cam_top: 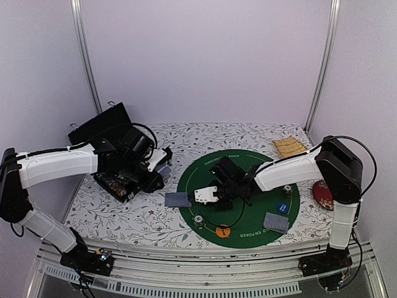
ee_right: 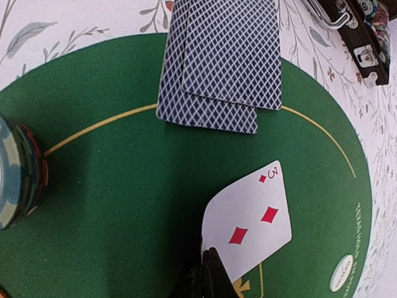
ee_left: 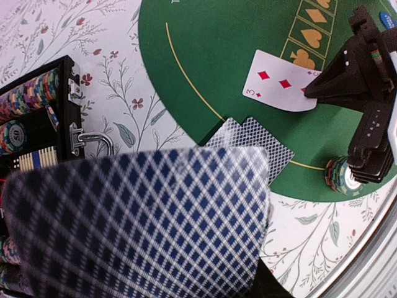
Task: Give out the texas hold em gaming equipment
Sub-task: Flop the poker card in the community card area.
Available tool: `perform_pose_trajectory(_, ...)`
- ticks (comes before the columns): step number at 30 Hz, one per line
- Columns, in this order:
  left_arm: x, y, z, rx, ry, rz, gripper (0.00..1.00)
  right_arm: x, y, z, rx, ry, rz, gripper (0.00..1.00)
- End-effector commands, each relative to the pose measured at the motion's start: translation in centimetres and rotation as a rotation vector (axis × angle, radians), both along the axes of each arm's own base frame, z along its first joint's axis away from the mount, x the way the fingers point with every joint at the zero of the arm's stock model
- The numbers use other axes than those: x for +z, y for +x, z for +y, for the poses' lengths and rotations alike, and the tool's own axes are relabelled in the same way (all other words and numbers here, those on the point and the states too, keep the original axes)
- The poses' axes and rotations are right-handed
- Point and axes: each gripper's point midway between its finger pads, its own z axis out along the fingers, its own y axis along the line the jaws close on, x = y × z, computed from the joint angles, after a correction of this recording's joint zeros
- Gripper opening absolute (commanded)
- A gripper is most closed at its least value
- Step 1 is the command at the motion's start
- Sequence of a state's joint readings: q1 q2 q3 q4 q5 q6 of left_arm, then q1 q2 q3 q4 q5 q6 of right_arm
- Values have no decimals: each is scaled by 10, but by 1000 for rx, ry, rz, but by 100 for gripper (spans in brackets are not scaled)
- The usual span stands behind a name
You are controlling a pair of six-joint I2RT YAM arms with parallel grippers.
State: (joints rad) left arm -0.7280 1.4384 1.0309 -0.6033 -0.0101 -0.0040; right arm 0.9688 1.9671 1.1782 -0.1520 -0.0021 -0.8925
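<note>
My right gripper is shut on the near edge of a face-up three of diamonds, holding it just over the green poker mat. From above, that gripper is at the mat's left half. Two face-down blue-backed cards overlap at the mat's left rim, beyond the held card. My left gripper hangs beside the chip case, shut on a deck of cards whose back hides its fingers in the left wrist view. A chip stack stands near the mat's front.
An open black chip case lies at the left. Another pair of face-down cards, an orange disc and a blue disc lie on the mat. At the right are a red cushion and a tan slatted mat.
</note>
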Motion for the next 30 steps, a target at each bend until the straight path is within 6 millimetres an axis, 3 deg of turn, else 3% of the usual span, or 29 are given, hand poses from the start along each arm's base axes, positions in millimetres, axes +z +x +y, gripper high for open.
perform_pose_trajectory(1, 3, 4, 0, 2, -14, -15, 39, -24, -21, -15, -79, -67, 170, 2)
perform_pose_trajectory(7, 3, 4, -2, -5, -18, -8, 39, -30, -25, -20, -136, -77, 214, 2)
perform_pose_trajectory(12, 3, 5, -3, -4, -23, -6, 39, -16, -21, 1, -141, 4, 239, 4)
perform_pose_trajectory(16, 5, 5, -1, 3, -18, -8, 40, -16, -17, 1, -168, -2, 237, 16)
perform_pose_trajectory(20, 7, 4, -2, 0, -25, -9, 41, -1, -19, 2, -155, 29, 230, 37)
perform_pose_trajectory(23, 8, 5, -1, 4, -21, -16, 41, 37, -15, 7, -158, 114, 195, 47)
perform_pose_trajectory(27, 9, 7, -4, -4, -26, -14, 41, 114, -4, 16, -152, 361, 107, 66)
perform_pose_trajectory(28, 9, 7, -4, -4, -26, -12, 41, 134, 1, 15, -169, 437, 106, 74)
perform_pose_trajectory(29, 10, 7, -5, -7, -26, -16, 41, 158, 6, 15, -171, 518, 108, 92)
perform_pose_trajectory(30, 11, 8, -6, -6, -28, -21, 41, 179, 11, 15, -180, 609, 143, 100)
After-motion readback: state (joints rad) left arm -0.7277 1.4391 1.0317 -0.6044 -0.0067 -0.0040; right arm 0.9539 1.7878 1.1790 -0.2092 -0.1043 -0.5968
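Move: The right hand already pinches one end of the face-up three of diamonds just above the mat; the club space of the community card area lies about 3 cm ahead, 2 cm to the right and 2 cm below. The face-down cards lie about 11 cm left and 1 cm ahead; the 20 chip stack is about 9 cm back and 4 cm left. The club space is some 19 cm right, 1 cm ahead and 12 cm below the left hand. The right hand first eases back about 1 cm and barely down, turning some 10 degrees clockwise and tipping about as much, so that the pinched three of diamonds swings round beside the club space. It then stays low while its fingers open and let go of the card, and at the end rises quickly, nearly straight up some 8 cm away from the card, still opening wide; the left hand stays in place, keeping hold of the deck. ##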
